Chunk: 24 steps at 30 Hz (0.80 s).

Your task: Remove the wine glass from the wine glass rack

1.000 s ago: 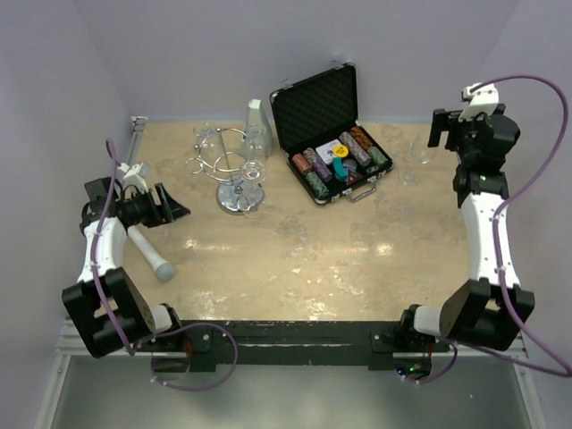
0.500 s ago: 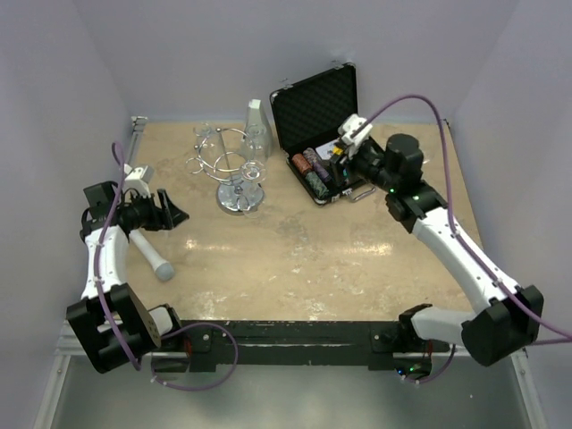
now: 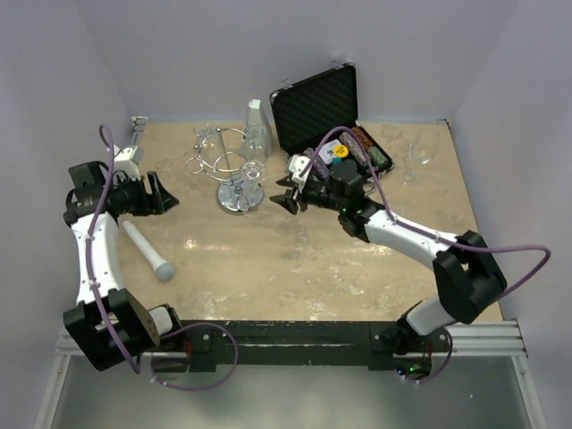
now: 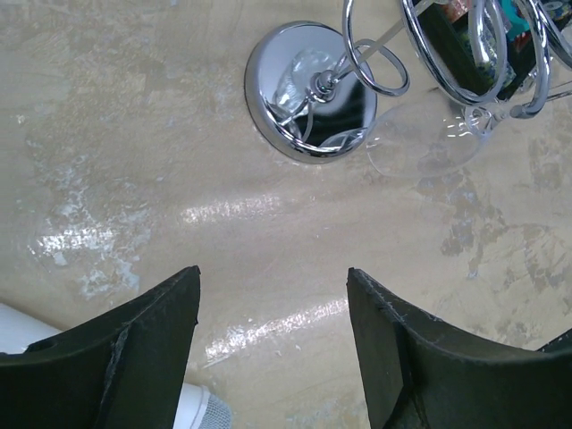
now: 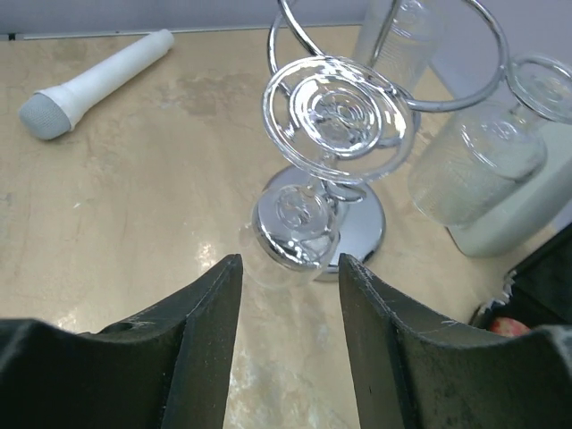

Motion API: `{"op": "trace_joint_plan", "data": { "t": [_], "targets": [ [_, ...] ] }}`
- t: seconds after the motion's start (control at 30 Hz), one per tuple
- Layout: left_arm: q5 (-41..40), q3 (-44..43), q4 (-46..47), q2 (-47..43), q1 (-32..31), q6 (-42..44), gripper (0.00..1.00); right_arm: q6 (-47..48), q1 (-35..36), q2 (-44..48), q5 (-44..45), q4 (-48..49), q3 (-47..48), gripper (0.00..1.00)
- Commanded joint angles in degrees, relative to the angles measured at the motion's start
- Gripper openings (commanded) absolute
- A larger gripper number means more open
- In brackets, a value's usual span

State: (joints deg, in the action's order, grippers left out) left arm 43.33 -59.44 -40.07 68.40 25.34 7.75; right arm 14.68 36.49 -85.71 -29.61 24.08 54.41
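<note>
The chrome wine glass rack (image 3: 239,199) stands at the back left, with several clear glasses hanging upside down from its loops. In the right wrist view, one wine glass (image 5: 284,243) hangs with its foot caught in a wire loop. Its bowl sits just beyond the tips of my right gripper (image 5: 288,268), which is open and holds nothing. From above, that right gripper (image 3: 288,199) is just right of the rack. My left gripper (image 3: 166,195) hovers left of the rack, open and empty. The left wrist view shows the rack's mirrored base (image 4: 304,98) and a glass bowl (image 4: 420,143).
An open black case (image 3: 332,125) of poker chips lies right of the rack. A white microphone (image 3: 148,252) lies near the left arm. A tall white bottle (image 3: 255,119) stands behind the rack. Another wine glass (image 3: 415,163) stands on the table at the far right.
My right arm swung from the far right across the case to the rack, and its jaws narrowed. The left gripper drew back a little to the left.
</note>
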Motion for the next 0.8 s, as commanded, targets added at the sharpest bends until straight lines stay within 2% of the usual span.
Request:
{"op": "trace_joint_plan", "data": {
  "t": [0.0,0.43,0.77],
  "targets": [
    [-3.51,-4.80,-3.61,0.24,0.49,1.30,0.71,-1.66,1.30,-2.87,-2.91,15.20,-0.45,0.50],
    [-8.52,-7.18,-2.47,-1.52,0.85,2.01,0.71,-9.39,1.74,-14.30,-3.53,29.79,-0.71,0.48],
    [-10.64,-7.18,-2.20,-2.39,0.85,1.66,0.71,-16.06,1.83,-23.53,-2.39,36.74,5.43,0.46]
  ]
}}
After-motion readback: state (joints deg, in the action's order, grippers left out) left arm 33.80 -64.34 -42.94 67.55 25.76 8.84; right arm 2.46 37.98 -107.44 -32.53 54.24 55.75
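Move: The hanging wine glass I'm after stands about 8 cm left of my right hand and 4 cm ahead; its middle is some 12 cm lower, its foot only slightly below me. The rack's middle lies roughly 5 cm farther out and 4 cm left of that glass, and a second glass hangs about 8 cm beyond it. The poker case sits around 17 cm ahead and 16 cm right of my right hand. From my left hand the wine glass is about 20 cm right and 6 cm ahead. I bring my right hand in left towards the near wine glass, then sink and ease forward as well, about 5 cm left, 5 cm down and half as far forward, so that the half-open fingers come under the level of its foot, beside the stem. The wrist tilts the fingertips up some 10 degrees, to about level. My left hand backs off a few centimetres left, away from the rack. ##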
